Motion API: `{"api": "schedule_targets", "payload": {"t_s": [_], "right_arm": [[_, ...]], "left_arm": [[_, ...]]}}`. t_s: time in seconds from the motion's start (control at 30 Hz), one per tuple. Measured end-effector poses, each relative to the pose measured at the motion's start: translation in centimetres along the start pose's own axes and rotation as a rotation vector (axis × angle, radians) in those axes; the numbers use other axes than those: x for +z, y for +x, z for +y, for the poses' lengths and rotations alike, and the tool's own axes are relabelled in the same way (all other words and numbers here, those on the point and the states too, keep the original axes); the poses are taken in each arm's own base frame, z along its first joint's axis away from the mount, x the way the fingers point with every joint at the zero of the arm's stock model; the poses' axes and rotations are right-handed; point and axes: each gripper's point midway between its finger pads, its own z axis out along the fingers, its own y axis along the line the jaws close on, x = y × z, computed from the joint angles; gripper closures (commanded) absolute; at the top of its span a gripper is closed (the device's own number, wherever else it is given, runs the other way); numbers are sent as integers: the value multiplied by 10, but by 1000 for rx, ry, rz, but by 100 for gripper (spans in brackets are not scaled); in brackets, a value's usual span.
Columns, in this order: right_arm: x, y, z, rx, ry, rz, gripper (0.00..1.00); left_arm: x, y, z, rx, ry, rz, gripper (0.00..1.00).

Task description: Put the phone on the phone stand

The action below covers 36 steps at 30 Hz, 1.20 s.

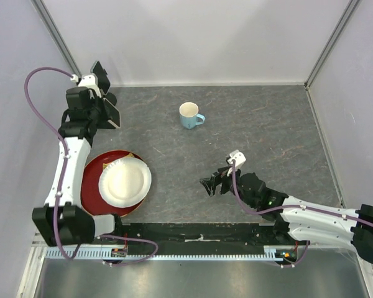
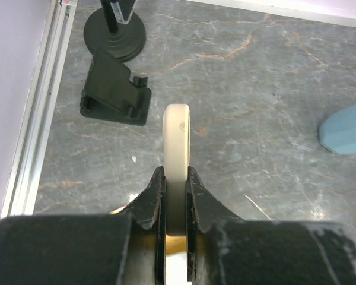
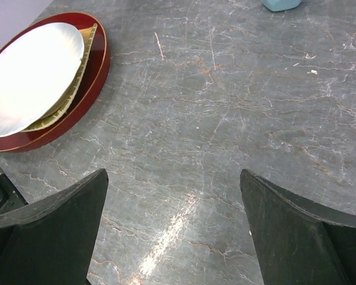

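Note:
My left gripper [image 2: 176,175] is shut on the phone [image 2: 177,130], which shows edge-on as a white slab standing out between the jaws above the table. The black phone stand [image 2: 114,89] sits on the table ahead and to the left of the phone, apart from it. From above, the left gripper [image 1: 105,107] hangs at the far left of the table with the phone [image 1: 114,115] in it, and the arm hides the stand. My right gripper [image 1: 212,184] is open low over the near middle, and its fingers [image 3: 53,231] have only bare table between them.
A light blue mug [image 1: 190,115] stands at the far middle. A red tray [image 1: 90,180] with a white plate [image 1: 124,180] lies at the near left. A black round base with a post [image 2: 114,27] stands just beyond the phone stand, by the left wall.

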Motion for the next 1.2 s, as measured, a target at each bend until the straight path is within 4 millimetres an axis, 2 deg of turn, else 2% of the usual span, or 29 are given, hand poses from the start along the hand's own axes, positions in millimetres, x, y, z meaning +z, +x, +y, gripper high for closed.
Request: {"api": "schedule_targets", "payload": {"t_s": [0.2, 0.27, 0.4, 0.57, 0.63, 0.97, 1.2], "right_arm": [[-5, -3, -5, 10, 4, -25, 2], [-6, -4, -7, 12, 6, -30, 2], [-7, -4, -11, 16, 13, -34, 2], [-6, -1, -12, 15, 14, -24, 2], [-5, 2, -12, 13, 11, -13, 2], [-2, 6, -12, 13, 5, 3, 2], [-1, 8, -13, 13, 3, 12, 2]], "left_arm": [[57, 1, 43, 6, 22, 26, 98], [70, 5, 55, 27, 37, 33, 98], [85, 1, 61, 60, 113, 3, 98], [114, -23, 58, 137, 200, -27, 98], [124, -26, 58, 167, 218, -26, 98], [139, 10, 79, 162, 222, 88, 98], [141, 17, 80, 155, 221, 109, 98]]}}
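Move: The left hand already grips the phone on edge, pointing forward and down. The phone stand it goes for lies about 17 cm ahead, 9 cm to its left and 17 cm below. The round stand, carrying another phone, is some 11 cm beyond that stand and 2 cm to the right of it; the mug is about 39 cm to the right of it, level with it. From the right hand, the phone stand lies roughly 33 cm ahead, 44 cm left and 5 cm below. The left hand carries the phone forward, left and down towards the phone stand, then runs on forward nearly level while the wrist turns some 15 degrees clockwise, about 11 cm forward and 9 cm left in all. Short of the round stand it stops reaching out and sinks about 4 cm more almost straight down, easing off with the phone close in at the stand's backrest and the fingers still shut on it; whether the phone touches the stand can't be told. ##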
